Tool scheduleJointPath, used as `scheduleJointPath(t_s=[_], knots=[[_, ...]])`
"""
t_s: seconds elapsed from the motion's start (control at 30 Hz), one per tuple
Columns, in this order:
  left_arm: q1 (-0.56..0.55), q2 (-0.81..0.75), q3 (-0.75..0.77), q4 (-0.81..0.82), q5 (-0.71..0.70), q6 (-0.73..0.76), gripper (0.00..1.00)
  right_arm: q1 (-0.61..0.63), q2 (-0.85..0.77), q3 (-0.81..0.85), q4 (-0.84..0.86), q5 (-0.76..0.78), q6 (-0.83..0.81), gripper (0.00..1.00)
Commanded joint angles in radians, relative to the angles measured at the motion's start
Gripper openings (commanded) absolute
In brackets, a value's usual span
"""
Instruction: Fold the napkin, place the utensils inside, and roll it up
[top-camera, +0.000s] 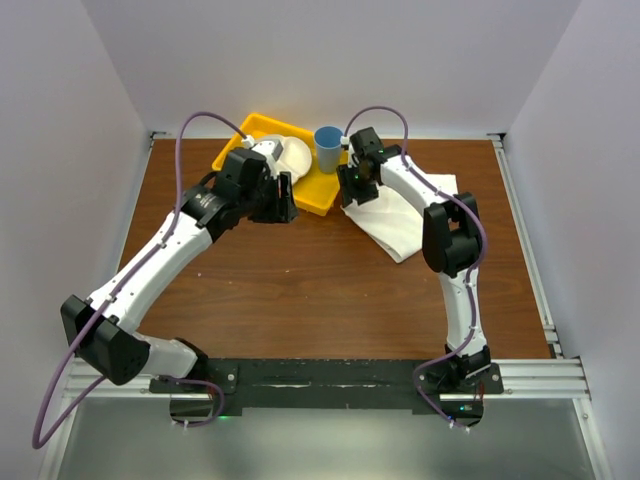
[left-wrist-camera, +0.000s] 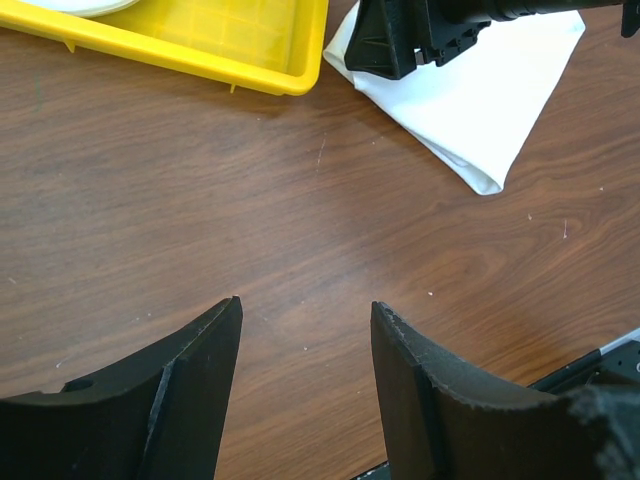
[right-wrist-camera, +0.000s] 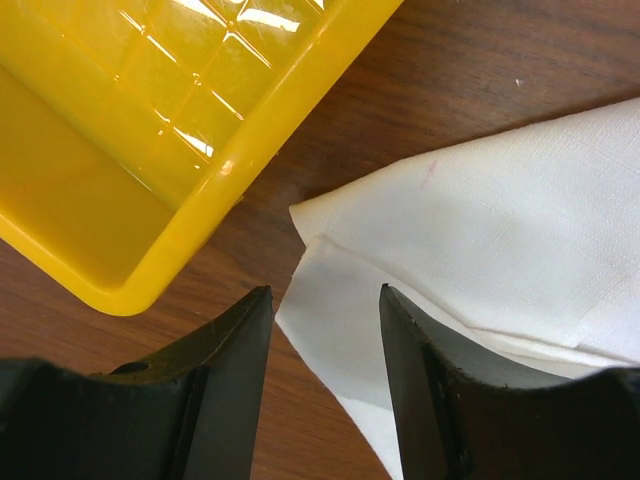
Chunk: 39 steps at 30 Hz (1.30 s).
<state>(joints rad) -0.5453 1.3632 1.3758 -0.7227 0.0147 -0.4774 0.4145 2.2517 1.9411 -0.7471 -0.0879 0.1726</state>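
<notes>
The white napkin (top-camera: 405, 222) lies folded on the brown table, right of the yellow tray (top-camera: 262, 128). My right gripper (top-camera: 352, 196) hovers over the napkin's left corner, next to the tray's near corner. In the right wrist view its jaws (right-wrist-camera: 325, 290) stand open with the layered corner of the napkin (right-wrist-camera: 500, 210) between and below them, not pinched. My left gripper (top-camera: 284, 207) is in front of the tray; its jaws (left-wrist-camera: 305, 305) are open over bare wood with nothing between them. The napkin (left-wrist-camera: 490, 110) shows at the upper right of that view. The utensils are out of view.
A blue cup (top-camera: 327, 148) stands at the tray's right end, just behind my right gripper. A white plate (top-camera: 292, 153) lies in the tray. The yellow tray (right-wrist-camera: 150, 150) fills the upper left of the right wrist view. White walls enclose the table on three sides.
</notes>
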Motion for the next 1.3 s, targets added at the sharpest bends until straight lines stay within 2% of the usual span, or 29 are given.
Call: scheduleJointPath(t_s=[0.0, 0.43, 0.6, 0.7, 0.77, 0.93, 1.07, 1.27], knots=[[0.016, -0.004, -0.004, 0.011, 0.011, 0.025, 0.59, 0.007, 0.011, 0.039, 0.026, 0.011, -0.022, 0.51], [0.050, -0.013, -0.020, 0.014, 0.034, 0.022, 0.59, 0.007, 0.065, 0.062, 0.034, -0.004, -0.033, 0.44], [0.065, -0.018, -0.029, 0.017, 0.048, 0.019, 0.59, 0.006, 0.069, 0.065, 0.031, -0.004, -0.038, 0.37], [0.071, -0.019, -0.034, 0.019, 0.056, 0.017, 0.59, 0.007, 0.069, 0.076, 0.020, -0.004, -0.039, 0.27], [0.073, -0.019, -0.032, 0.020, 0.060, 0.019, 0.59, 0.006, 0.062, 0.091, 0.006, -0.003, -0.038, 0.24], [0.076, -0.021, -0.034, 0.020, 0.060, 0.020, 0.59, 0.007, 0.010, 0.096, -0.034, 0.027, -0.024, 0.18], [0.077, -0.027, -0.047, 0.031, 0.070, 0.020, 0.59, 0.006, -0.064, 0.072, -0.067, 0.059, -0.012, 0.17], [0.085, -0.042, -0.067, 0.042, 0.079, 0.020, 0.59, 0.006, -0.184, -0.051, -0.037, 0.086, 0.031, 0.15]])
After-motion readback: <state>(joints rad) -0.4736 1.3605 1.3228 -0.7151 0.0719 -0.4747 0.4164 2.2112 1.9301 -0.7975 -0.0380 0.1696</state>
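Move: The folded napkin's left corner lies under the right gripper, straight ahead and sideways level with it and about 3 cm below. From there the napkin's middle is some 14 cm to the right. The yellow tray's near corner stands about 7 cm left of the gripper and level with it fore and aft; the blue cup is some 12 cm ahead and 6 cm left. From the left gripper, that napkin corner is about 16 cm ahead, 14 cm right and 21 cm below. Lower the right gripper about 3 cm straight down onto the napkin's left corner, closing the part-open fingers from near the bottom so they pinch the cloth. Keep the pinch and rise about 4 cm, drifting slightly back and right, away from the tray, at the end. Let the empty left gripper ease about 2 cm left and down, fingers still open. ##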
